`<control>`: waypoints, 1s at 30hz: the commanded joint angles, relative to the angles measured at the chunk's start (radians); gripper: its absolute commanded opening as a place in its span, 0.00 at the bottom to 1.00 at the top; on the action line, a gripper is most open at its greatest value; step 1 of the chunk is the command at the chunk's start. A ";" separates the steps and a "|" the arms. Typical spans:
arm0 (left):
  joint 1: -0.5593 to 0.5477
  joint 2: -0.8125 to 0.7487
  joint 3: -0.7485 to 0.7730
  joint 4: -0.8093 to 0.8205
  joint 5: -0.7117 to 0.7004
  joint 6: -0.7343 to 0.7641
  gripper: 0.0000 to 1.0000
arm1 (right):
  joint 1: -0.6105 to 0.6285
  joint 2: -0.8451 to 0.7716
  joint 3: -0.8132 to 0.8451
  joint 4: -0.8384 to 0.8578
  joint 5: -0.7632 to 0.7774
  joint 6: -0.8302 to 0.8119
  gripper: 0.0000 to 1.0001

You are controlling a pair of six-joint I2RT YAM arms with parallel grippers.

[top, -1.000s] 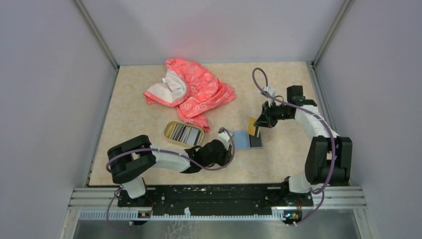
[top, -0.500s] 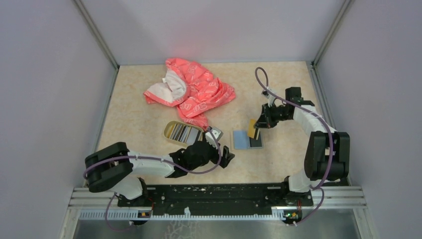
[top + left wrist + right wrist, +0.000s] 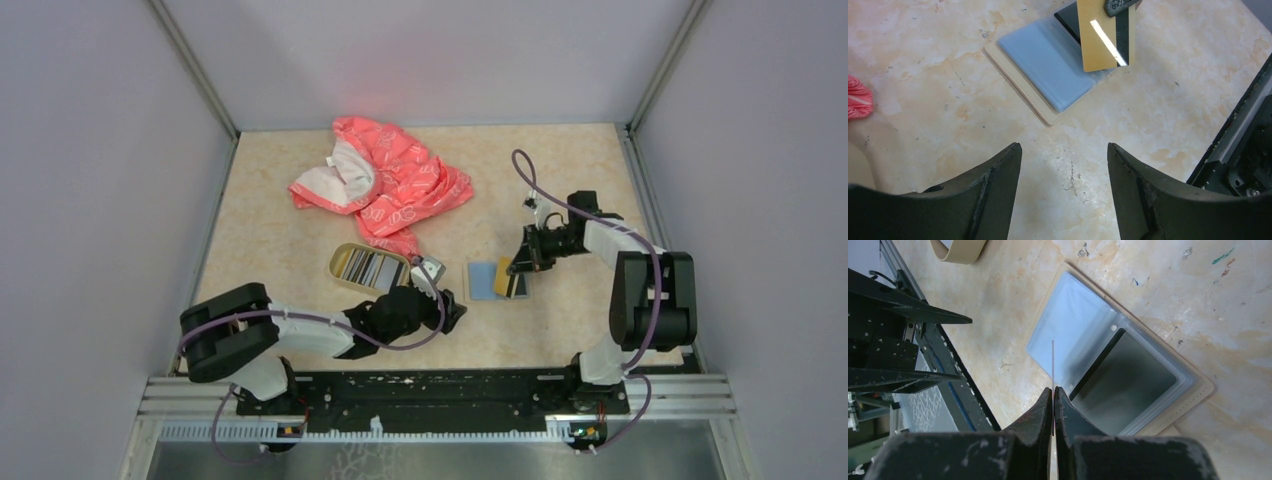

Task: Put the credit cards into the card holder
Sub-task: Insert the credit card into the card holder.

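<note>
The card holder point(image 3: 483, 281) lies open on the table, blue-grey lining up, with a dark card point(image 3: 517, 287) in its right pocket. My right gripper point(image 3: 522, 261) is shut on a golden-tan credit card point(image 3: 506, 268), held upright just above the holder's right half. In the right wrist view that card point(image 3: 1052, 365) shows edge-on between the shut jaws of the right gripper point(image 3: 1053, 390), over the card holder point(image 3: 1068, 320). My left gripper point(image 3: 451, 311) stands open and empty, near and left of the holder. From the left wrist, the left gripper point(image 3: 1064, 150) faces the card holder point(image 3: 1048, 75) and the golden card point(image 3: 1100, 40). More credit cards point(image 3: 370, 267) lie in the oval dish.
The oval gold-rimmed dish point(image 3: 341, 258) sits left of the holder, close to my left arm. A pink-red patterned cloth point(image 3: 385, 185) lies crumpled behind it. Grey walls enclose the table on three sides. The black base rail point(image 3: 1243, 145) runs along the near edge.
My left gripper has let go of the holder's left edge, opened, and risen a little. My right gripper has lowered the golden card closer to the holder.
</note>
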 commanded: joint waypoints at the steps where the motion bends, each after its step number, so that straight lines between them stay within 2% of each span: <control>1: 0.000 0.027 0.044 0.023 -0.017 -0.012 0.65 | -0.011 -0.002 0.016 0.048 -0.002 0.036 0.00; 6: 0.000 0.066 0.103 0.049 0.023 0.016 0.44 | -0.030 -0.007 0.010 0.066 -0.003 0.061 0.00; 13: 0.016 0.192 0.220 0.022 0.070 0.044 0.32 | -0.055 0.010 0.010 0.077 -0.010 0.072 0.00; 20: 0.082 0.299 0.285 -0.024 0.169 -0.014 0.23 | -0.055 0.042 0.016 0.084 -0.014 0.077 0.00; 30: 0.107 0.340 0.284 -0.097 0.143 -0.042 0.21 | -0.055 0.132 0.059 0.043 0.003 0.078 0.00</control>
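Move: The card holder lies open on the table, its middle about 7 cm ahead of the left hand, 10 cm to its right and 6 cm below. The tray of cards is roughly 10 cm ahead and 15 cm left of that hand. The right hand already pinches the gold card; the holder's dark half is some 3 cm ahead of it and 5 cm below, the blue half equally far ahead but 6 cm to its left. The left fingertips come onto the card holder's left edge, close to its near corner. They arc about 6 cm to the right, first rising a little, then swing forward and down some 6 cm while narrowing from well open to nearly shut. The right hand keeps its pinch on the gold card, eases about 1.5 cm forward and right with a slight clockwise turn, then lowers the card some 2.5 cm over the dark half. ##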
